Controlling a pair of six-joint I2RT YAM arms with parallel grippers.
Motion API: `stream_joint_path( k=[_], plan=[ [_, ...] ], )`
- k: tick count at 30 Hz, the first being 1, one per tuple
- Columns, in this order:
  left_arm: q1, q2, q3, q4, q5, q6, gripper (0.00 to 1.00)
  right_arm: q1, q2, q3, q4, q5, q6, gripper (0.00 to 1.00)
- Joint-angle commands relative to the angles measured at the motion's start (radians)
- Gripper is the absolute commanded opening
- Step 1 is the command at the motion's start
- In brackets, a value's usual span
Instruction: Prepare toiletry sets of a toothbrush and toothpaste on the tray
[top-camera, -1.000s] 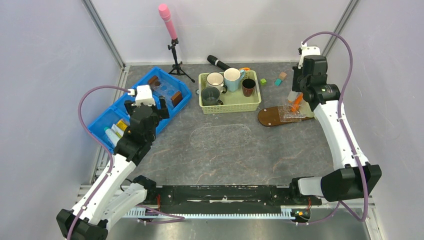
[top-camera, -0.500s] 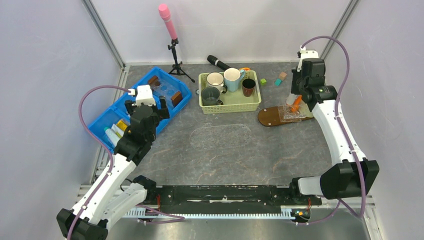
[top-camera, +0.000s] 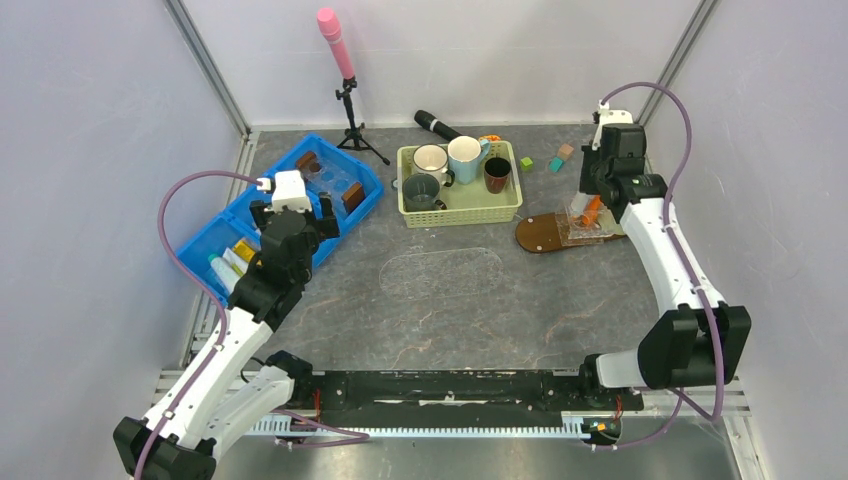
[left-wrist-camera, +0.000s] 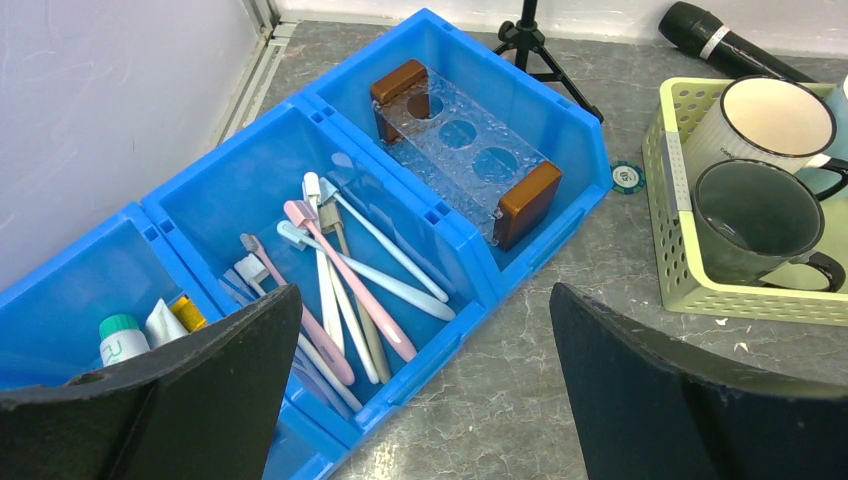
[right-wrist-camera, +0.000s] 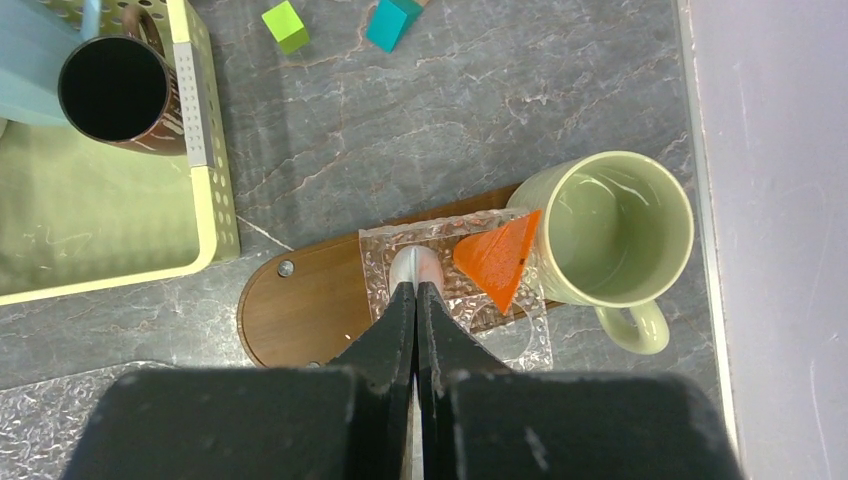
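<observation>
The tray (right-wrist-camera: 300, 312), a dark-brown oval board, lies right of the green basket and shows in the top view as the tray (top-camera: 538, 236). A clear bubbled holder (right-wrist-camera: 470, 300) rests on it, with an orange toothpaste tube (right-wrist-camera: 497, 258) on top. My right gripper (right-wrist-camera: 416, 288) hangs straight above the holder, shut on a pale toothpaste tube whose end pokes out past the tips. My left gripper (left-wrist-camera: 425, 380) stands open over the blue bin's (left-wrist-camera: 470, 290) front edge. Several toothbrushes (left-wrist-camera: 345, 265) lie in its middle compartment, more tubes (left-wrist-camera: 150, 325) in the left one.
A pale green mug (right-wrist-camera: 620, 230) sits at the tray's right end. The green basket (top-camera: 462, 207) holds several mugs. Behind it are a black microphone (top-camera: 436, 124), a pink one on a tripod (top-camera: 345, 90) and coloured blocks (right-wrist-camera: 286, 25). A clear bubbled sheet (top-camera: 442, 272) lies mid-table.
My right gripper has come down a little over the tray, still shut. The left arm has not moved.
</observation>
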Motion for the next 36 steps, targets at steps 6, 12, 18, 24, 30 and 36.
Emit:
stream_joint_path(
  k=[6,12,18,24,30,36],
  plan=[
    [0.006,-0.005,-0.001,0.034,0.001,-0.03,1.0,-0.023,0.022,-0.041,0.083,-0.03,0.032,0.0],
    [0.006,-0.008,-0.001,0.035,0.0,-0.029,1.0,-0.031,0.024,-0.053,0.083,-0.032,0.034,0.17],
    [0.006,-0.01,-0.001,0.034,0.0,-0.029,1.0,-0.032,0.02,-0.056,0.084,-0.039,0.035,0.31],
    [0.006,-0.01,-0.001,0.034,0.004,-0.032,1.0,-0.032,-0.007,-0.027,0.077,-0.051,0.027,0.5],
    [0.006,-0.01,0.002,0.031,0.007,-0.035,1.0,-0.032,-0.019,0.0,0.072,-0.049,0.019,0.58],
    [0.006,-0.007,0.002,0.027,0.01,-0.039,1.0,-0.033,-0.04,0.013,0.069,-0.073,0.016,0.67]
  ],
)
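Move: The right hand holds the pale toothpaste by its crimped end, cap down. The clear holder's middle lies about 2 cm to its right, barely 1 cm ahead and some 11 cm below. The orange toothpaste standing in the holder is about 5 cm right and 2 cm ahead, and the green mug some 11 cm right and 1 cm ahead. The brown mug is about 22 cm left, 11 cm ahead. From the idle left hand, the clear holder lies roughly 68 cm right and 9 cm ahead, well below. Lower the right gripper almost straight down about 2.5 cm, taking the pale toothpaste deeper into the clear holder beside the orange one. Hold there and spread the fingers to either side of the crimp, letting go, until they are some two-thirds open, then ease up about 1 cm. ##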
